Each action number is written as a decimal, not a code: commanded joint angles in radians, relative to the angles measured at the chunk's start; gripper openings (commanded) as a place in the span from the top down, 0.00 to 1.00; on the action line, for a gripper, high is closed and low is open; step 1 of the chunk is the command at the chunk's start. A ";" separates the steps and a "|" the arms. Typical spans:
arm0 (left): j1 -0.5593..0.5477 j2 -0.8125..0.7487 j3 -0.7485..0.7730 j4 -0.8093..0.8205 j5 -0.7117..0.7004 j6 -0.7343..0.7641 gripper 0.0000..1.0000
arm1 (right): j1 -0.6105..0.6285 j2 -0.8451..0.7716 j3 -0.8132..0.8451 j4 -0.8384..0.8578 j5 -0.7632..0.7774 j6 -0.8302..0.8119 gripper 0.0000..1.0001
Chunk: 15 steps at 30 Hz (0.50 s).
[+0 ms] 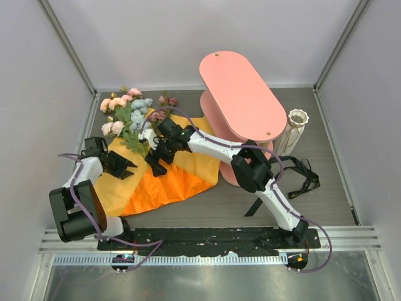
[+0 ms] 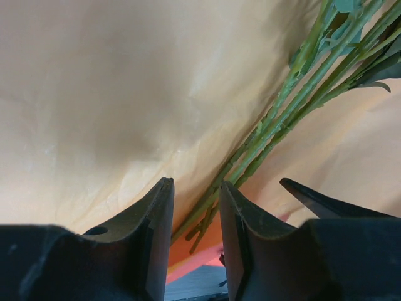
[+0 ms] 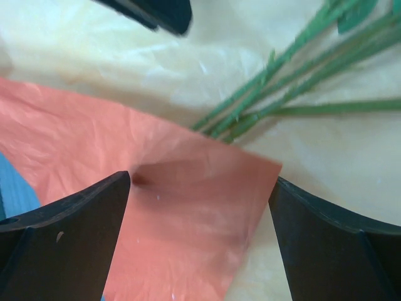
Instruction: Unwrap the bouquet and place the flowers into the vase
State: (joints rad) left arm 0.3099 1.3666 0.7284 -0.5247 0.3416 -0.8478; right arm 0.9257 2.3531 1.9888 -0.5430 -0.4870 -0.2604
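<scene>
The bouquet lies unwrapped: its orange paper (image 1: pixel 169 182) is spread flat on the table, with the flowers (image 1: pixel 128 110) at its far left corner. Their green stems (image 2: pixel 282 119) run down over the pale inner side of the paper (image 2: pixel 94 94). My left gripper (image 1: pixel 128 168) sits low on the paper's left part. Its jaws (image 2: pixel 195 188) stand a narrow gap apart, and the stem ends show beyond the gap, untouched. My right gripper (image 1: pixel 156 160) hovers wide open (image 3: pixel 200 182) over a folded orange flap (image 3: pixel 182 219), short of the stems (image 3: pixel 282 100). The cream vase (image 1: pixel 294 128) stands at the far right.
A pink oval shelf (image 1: pixel 241 94) stands between the paper and the vase, with my right arm reaching past its front. A black ribbon (image 1: pixel 301 179) lies on the table to the right of that arm. Walls close in the table at the back and both sides.
</scene>
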 commanded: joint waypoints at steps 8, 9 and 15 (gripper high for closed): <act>0.006 0.046 -0.044 0.118 -0.027 -0.003 0.62 | 0.010 -0.084 0.088 -0.107 -0.242 0.061 0.55; 0.008 0.048 -0.050 0.129 -0.033 -0.008 0.63 | 0.025 -0.115 0.052 -0.112 -0.214 0.061 0.60; 0.006 0.112 -0.063 0.175 -0.062 -0.054 0.64 | 0.110 -0.300 -0.088 -0.147 -0.056 0.070 0.90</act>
State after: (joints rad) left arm 0.3099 1.4418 0.6724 -0.4221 0.3035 -0.8677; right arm 0.9661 2.2452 1.9408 -0.6579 -0.6064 -0.2047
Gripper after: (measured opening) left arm 0.371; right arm 0.135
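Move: The folded-back edge of the orange wrapper lies almost between the open right fingers, about 1 cm back, 2 cm left and 2 cm below that hand. The stem ends are some 3 cm to the hand's left, 1 cm ahead and 4 cm down; the blue flowers about 19 cm ahead and 7 cm left. From the left hand, the wrapper edge is roughly 7 cm right, 1 cm back and 2 cm down, with the stem ends about 6 cm right, level with it and 4 cm down. The right fingers shut on the orange wrapper's folded edge and pinch it while the hand, after a slight shift left, draws back about 6 cm, away from the flower heads, and rises nearly 4 cm. Beside the stems the left hand sinks some 3 cm towards the opened paper, its fingers staying partly open. ##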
